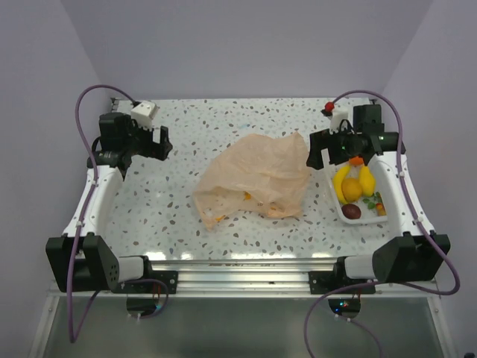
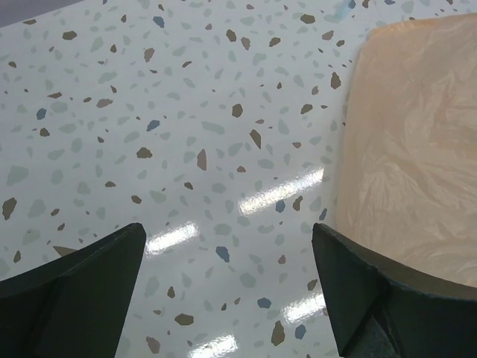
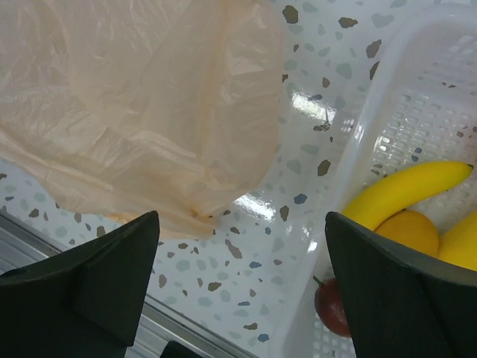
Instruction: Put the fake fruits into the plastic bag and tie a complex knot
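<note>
The peach-orange plastic bag (image 1: 257, 179) lies crumpled in the middle of the table, with a small orange piece (image 1: 247, 197) showing through it. It also shows in the left wrist view (image 2: 417, 164) and the right wrist view (image 3: 134, 104). A yellow banana, a yellow pear, a round orange (image 1: 352, 187) and a dark purple plum (image 1: 352, 212) lie in the white tray (image 1: 390, 183). In the right wrist view I see a banana (image 3: 410, 190), the orange (image 3: 410, 231) and the plum (image 3: 332, 306). My left gripper (image 1: 162, 142) is open and empty, left of the bag. My right gripper (image 1: 319, 153) is open and empty, between bag and tray.
Small red, green and orange pieces (image 1: 375, 203) lie at the tray's near end. A red-topped small object (image 1: 328, 110) sits at the cable end on my right wrist. The metal rail (image 1: 246, 262) runs along the table's near edge. Purple walls close in the table.
</note>
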You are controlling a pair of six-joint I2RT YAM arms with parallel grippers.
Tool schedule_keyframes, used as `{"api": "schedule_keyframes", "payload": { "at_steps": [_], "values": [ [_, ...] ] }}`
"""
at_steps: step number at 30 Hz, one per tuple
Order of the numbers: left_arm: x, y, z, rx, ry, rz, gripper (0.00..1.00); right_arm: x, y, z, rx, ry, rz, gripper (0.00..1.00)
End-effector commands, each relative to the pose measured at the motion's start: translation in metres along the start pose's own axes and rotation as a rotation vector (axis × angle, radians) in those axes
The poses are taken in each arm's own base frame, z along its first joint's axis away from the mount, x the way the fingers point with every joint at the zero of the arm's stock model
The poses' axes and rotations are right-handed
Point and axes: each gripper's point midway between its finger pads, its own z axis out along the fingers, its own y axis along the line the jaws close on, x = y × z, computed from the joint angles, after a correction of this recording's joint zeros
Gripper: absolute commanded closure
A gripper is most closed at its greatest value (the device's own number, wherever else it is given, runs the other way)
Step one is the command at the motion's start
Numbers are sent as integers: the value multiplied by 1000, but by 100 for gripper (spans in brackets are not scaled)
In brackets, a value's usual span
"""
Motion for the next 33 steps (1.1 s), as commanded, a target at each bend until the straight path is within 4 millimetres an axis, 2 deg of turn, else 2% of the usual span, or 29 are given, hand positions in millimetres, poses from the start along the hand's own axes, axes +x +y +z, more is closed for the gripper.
{"api": "schedule_keyframes", "payload": {
  "at_steps": [1,2,6,9,11,13,15,17,19,21,22,23,24,28,29,31,32,33],
  "values": [
    [-13,-12,0,73,-52,71,0,1,-3,8,-4,9,8,6],
    [-10,-15,0,95,-43,78,0,1,-5,11,2,17,14,8],
    [6,-32,-1,194,-31,110,0,7,-14,33,-2,78,50,31],
    [21,-46,-3,269,-28,161,0,5,-13,45,-17,87,50,43],
    [31,-53,-5,305,-32,198,0,6,-17,57,-8,109,54,48],
    [39,-56,-8,319,-29,214,0,4,-19,71,-14,124,52,58],
    [45,-58,-9,328,-20,227,0,-3,-17,79,-27,127,46,73],
    [51,-62,-12,342,-8,225,0,-5,-19,93,-38,146,51,75],
    [58,-66,-15,360,-4,234,0,-20,-17,102,-46,120,42,83],
    [66,-68,-17,359,-1,236,0,-35,-16,116,-58,105,36,83],
    [63,-69,-21,356,-21,253,0,-40,-16,120,-59,99,36,83],
    [63,-70,-23,358,-26,263,0,-39,-18,132,-64,114,45,83],
    [65,-72,-25,368,-29,280,0,-54,-15,135,-69,82,36,83],
    [58,-83,-34,397,-5,348,4,-73,-18,155,-76,65,49,83],
    [65,-97,-38,442,39,360,5,-77,-19,158,-74,59,50,83],
    [54,-100,-41,430,45,418,4,-90,-23,165,-72,29,54,82],
    [51,-111,-42,453,46,450,2,-93,-22,168,-83,21,57,81],
    [44,-114,-43,449,27,478,0,-106,-21,167,-90,-9,61,80]
  ]
}}
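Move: The near stretch of the plastic bag's right edge lies about 3 cm ahead of the right hand, 2 cm to its left and some 10 cm below. The fruit tray's middle is roughly 17 cm to this hand's right and level with it, its banana 10 cm right and 4 cm back. From the left hand, the bag's left edge is about 11 cm right, 14 cm back and 10 cm below; the bag's near left corner is 14 cm right and 26 cm back. Sink the right gripper about 8 cm onto the bag's right edge while closing the fingers nearly shut, then sweep level, forward and somewhat left, roughly 12 cm, dragging the film along with the tips. Meanwhile bring the open left gripper back, right and down towards the bag's left edge, turning it some 30 degrees clockwise. ##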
